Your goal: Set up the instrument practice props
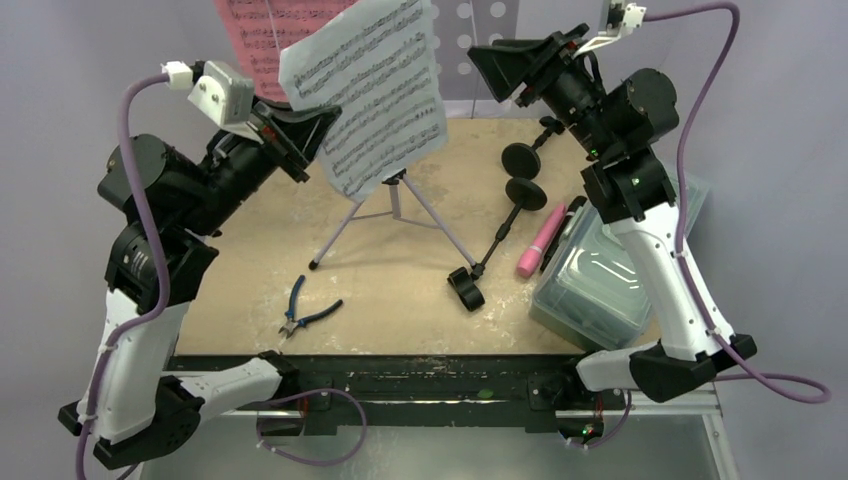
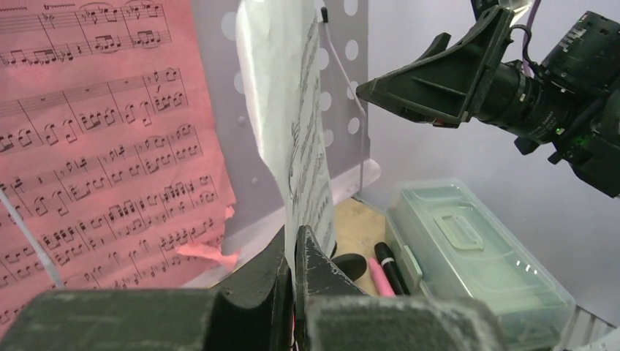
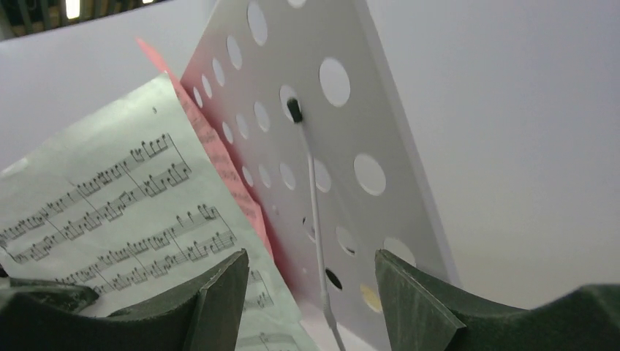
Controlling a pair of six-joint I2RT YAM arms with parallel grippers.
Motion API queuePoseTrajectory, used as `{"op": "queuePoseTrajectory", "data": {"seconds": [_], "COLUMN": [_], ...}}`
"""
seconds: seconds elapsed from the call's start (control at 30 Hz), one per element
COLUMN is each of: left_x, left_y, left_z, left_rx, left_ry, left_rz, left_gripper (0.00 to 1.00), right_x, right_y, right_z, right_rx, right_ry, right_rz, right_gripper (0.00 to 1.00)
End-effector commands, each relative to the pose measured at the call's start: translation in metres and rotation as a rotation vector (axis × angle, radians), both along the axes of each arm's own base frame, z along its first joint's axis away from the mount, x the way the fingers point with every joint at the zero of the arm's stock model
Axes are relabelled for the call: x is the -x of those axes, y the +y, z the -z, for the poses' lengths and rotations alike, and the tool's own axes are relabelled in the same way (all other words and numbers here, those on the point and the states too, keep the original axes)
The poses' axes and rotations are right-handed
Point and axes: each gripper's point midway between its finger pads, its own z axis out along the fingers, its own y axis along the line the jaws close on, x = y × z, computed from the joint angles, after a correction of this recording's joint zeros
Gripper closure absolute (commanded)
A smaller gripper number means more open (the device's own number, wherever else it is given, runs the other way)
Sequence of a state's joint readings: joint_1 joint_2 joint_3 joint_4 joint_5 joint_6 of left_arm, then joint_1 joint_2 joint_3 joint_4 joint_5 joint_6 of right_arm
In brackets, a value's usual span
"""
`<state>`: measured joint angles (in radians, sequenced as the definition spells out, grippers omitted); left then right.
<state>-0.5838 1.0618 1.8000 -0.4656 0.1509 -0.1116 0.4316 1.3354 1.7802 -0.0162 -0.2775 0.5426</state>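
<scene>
The lavender perforated music desk (image 1: 470, 40) (image 3: 343, 131) stands at the back on slim tripod legs (image 1: 400, 215). A pink sheet-music page (image 1: 270, 30) (image 2: 95, 131) leans on the desk's left half. My left gripper (image 1: 328, 117) (image 2: 294, 241) is shut on the lower left edge of a white sheet-music page (image 1: 375, 90) (image 2: 292, 110), which hangs tilted in front of the desk. My right gripper (image 1: 490, 72) (image 3: 311, 267) is open beside the page's right edge, holding nothing. A pink microphone (image 1: 541, 240), a black microphone (image 1: 564, 226) and two black round-based poles (image 1: 521, 158) (image 1: 526, 193) lie on the table at the right.
Blue-handled pliers (image 1: 305, 312) lie near the front left of the board. A clear plastic tub (image 1: 600, 280) (image 2: 475, 248) with its lid on sits at the right edge under the right arm. A black clip (image 1: 466, 288) lies at the end of one pole.
</scene>
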Motion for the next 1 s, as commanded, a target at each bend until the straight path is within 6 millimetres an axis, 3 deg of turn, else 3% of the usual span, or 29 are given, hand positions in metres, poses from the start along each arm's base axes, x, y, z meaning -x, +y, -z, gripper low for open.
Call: {"op": "queuePoseTrajectory", "data": {"seconds": [0.0, 0.13, 0.37, 0.6, 0.97], "left_x": [-0.014, -0.027, -0.060, -0.064, -0.085], "left_y": [-0.002, -0.003, 0.014, 0.013, 0.014], "left_z": [-0.030, -0.041, -0.051, -0.066, -0.073], "left_rx": [0.064, 0.048, 0.027, 0.049, 0.039], "left_ry": [-0.056, -0.100, -0.159, -0.197, -0.218], "left_rz": [-0.034, -0.070, -0.257, -0.271, -0.346], "left_gripper": [1.00, 1.00, 1.00, 1.00, 1.00], "right_x": [0.005, 0.000, -0.007, -0.012, -0.014], "right_y": [-0.013, -0.005, 0.002, 0.006, 0.011], "right_z": [-0.044, -0.049, -0.047, -0.043, -0.042], "right_rx": [-0.087, -0.099, -0.099, -0.093, -0.102], "right_ry": [-0.068, -0.063, -0.053, -0.052, -0.065], "right_rz": [0.046, 0.012, -0.012, -0.023, -0.043], "right_gripper": [0.32, 0.40, 0.55, 0.61, 0.78]}}
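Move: The left gripper holds the white sheet by its left edge; the music stand's free right half is some 14 cm ahead of that hand and 14 cm to its right, at about its height, and the pink sheet is about 14 cm ahead and 5 cm to its left. The right gripper has the desk's right page arm about 4 cm ahead, 1 cm left and slightly above, with the white sheet's middle roughly 12 cm left, 4 cm back and a little lower. Bring the left gripper forward about 8.5 cm towards the stand's desk, keeping the white sheet pinched, then add most of a 5 cm rise while swinging the fingers some 15 degrees counter-clockwise and tipping them up slightly. Ease the right gripper up, then forward, ending about 2.5 cm each way, and close its wide-open fingers most of the way about the right page arm. ##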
